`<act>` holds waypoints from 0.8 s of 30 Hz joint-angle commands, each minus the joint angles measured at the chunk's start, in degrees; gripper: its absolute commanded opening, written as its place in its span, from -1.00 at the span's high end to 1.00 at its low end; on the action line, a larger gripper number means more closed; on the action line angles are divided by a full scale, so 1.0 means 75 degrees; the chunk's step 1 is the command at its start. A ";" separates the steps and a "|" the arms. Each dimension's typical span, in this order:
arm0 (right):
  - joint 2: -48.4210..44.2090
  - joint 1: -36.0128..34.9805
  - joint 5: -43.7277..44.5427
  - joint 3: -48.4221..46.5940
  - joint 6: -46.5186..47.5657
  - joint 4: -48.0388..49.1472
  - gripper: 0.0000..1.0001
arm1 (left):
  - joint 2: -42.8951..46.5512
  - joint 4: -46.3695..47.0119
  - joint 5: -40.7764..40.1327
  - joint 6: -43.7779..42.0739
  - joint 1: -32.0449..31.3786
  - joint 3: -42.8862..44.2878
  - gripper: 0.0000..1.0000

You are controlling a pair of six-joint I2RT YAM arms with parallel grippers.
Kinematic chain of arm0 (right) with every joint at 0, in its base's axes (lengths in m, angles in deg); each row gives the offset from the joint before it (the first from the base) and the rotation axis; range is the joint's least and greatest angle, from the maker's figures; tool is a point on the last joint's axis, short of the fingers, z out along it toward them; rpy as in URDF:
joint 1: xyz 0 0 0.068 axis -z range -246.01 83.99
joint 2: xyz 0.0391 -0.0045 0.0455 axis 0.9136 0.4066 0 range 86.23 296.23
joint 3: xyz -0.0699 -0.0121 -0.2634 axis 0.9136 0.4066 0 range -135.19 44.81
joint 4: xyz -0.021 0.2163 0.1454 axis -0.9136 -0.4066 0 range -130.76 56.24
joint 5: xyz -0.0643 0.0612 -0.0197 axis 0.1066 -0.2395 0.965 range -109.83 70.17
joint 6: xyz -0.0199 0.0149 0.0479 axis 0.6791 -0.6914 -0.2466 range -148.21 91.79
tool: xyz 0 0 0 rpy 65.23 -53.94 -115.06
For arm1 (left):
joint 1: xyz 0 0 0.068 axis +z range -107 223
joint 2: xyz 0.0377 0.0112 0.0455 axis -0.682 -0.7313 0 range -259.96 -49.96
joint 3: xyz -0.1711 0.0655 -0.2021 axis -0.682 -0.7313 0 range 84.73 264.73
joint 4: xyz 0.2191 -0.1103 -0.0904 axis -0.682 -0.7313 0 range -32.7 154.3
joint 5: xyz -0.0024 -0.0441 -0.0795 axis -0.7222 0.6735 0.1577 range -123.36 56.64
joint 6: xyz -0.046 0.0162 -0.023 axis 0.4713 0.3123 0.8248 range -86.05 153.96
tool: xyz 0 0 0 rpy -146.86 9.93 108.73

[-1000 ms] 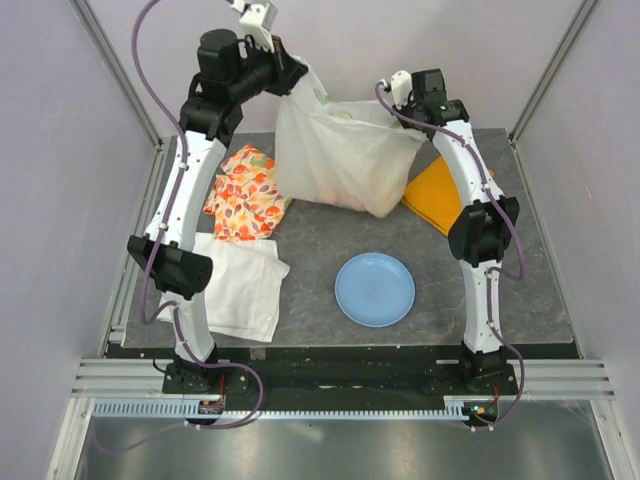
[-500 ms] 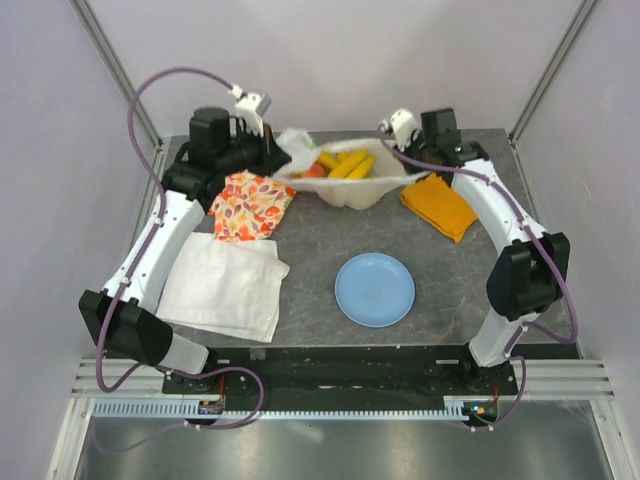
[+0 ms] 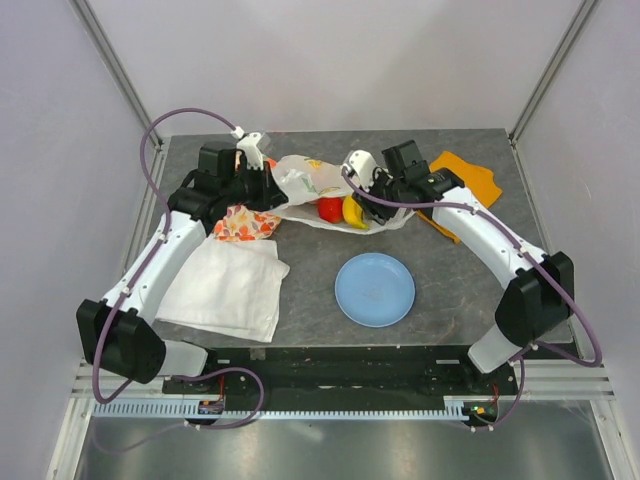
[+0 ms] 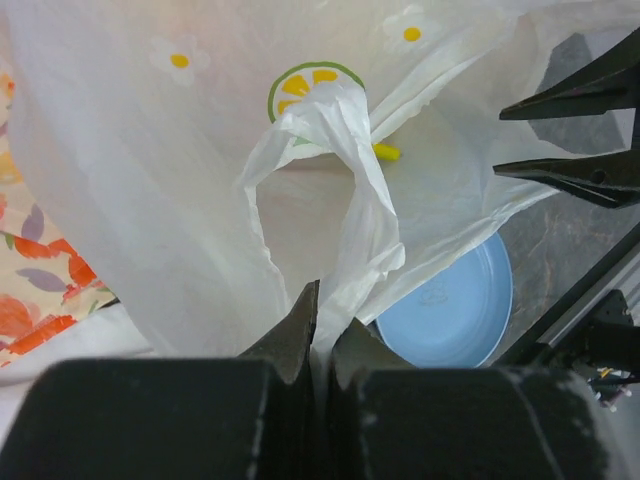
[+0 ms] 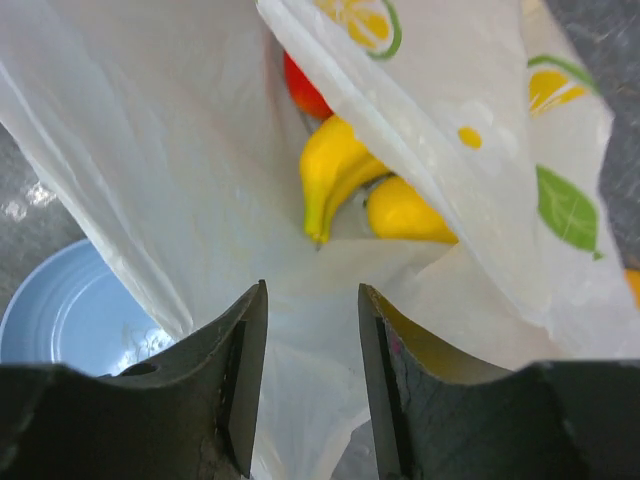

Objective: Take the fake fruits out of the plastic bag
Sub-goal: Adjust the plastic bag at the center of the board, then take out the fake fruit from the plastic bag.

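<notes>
The white plastic bag (image 3: 305, 180) lies slumped on the table between my two grippers. A red fruit (image 3: 330, 208) and a yellow banana (image 3: 353, 212) show at its near edge. My left gripper (image 3: 272, 188) is shut on a twisted handle of the plastic bag (image 4: 350, 200); the pinch shows at the left gripper (image 4: 330, 310). My right gripper (image 5: 312, 288) stands open, with loose film of the bag (image 5: 180, 150) lying between its fingers. Just ahead, inside the bag, are bananas (image 5: 335, 175), a red fruit (image 5: 305, 90) and a yellow fruit (image 5: 405, 212).
A light-blue plate (image 3: 375, 290) sits in front of the bag. An orange floral cloth (image 3: 245, 225) lies under my left arm, a white cloth (image 3: 228, 288) nearer left, an orange cloth (image 3: 470, 180) at the back right.
My left arm came down from holding the bag high; the bag now lies collapsed on the table. My right gripper's jaws have parted and let the bag's film slacken.
</notes>
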 commanded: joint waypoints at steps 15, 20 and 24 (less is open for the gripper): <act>0.2291 -0.0563 0.2294 -0.1565 -0.3874 0.0685 -0.64 | -0.0329 0.0696 0.0261 0.0544 -0.0026 0.0914 0.97; 0.2913 -0.0563 0.2248 -0.1847 -0.4238 0.0545 -0.70 | -0.0365 0.0696 0.0284 0.0520 -0.0026 0.0926 0.97; 0.3159 -0.0563 0.2376 -0.1753 -0.4286 0.0498 -0.60 | -0.0341 0.0685 0.0284 0.0485 -0.0026 0.0891 0.97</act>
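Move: The banana in the bag lies some 6 cm ahead of the right hand, 5 cm to its left and about 13 cm below. The red fruit is roughly 5 cm farther left of the banana. The blue plate sits about 11 cm back from the right hand, straight across in width and some 16 cm below. For the left hand, which already grips the bag's rim, the banana is about 6 cm ahead, 16 cm to the right and 18 cm down. Down into the open bag goes the right hand, about 9 cm lower, after first swinging forward and left towards the banana. On the way its wrist turns nearly 30 degrees clockwise, the fingers tip steeper and spread much wider, ending close around the banana. The left hand keeps its pinch on the bag rim, drawing it about 3 cm up and slightly forward. ##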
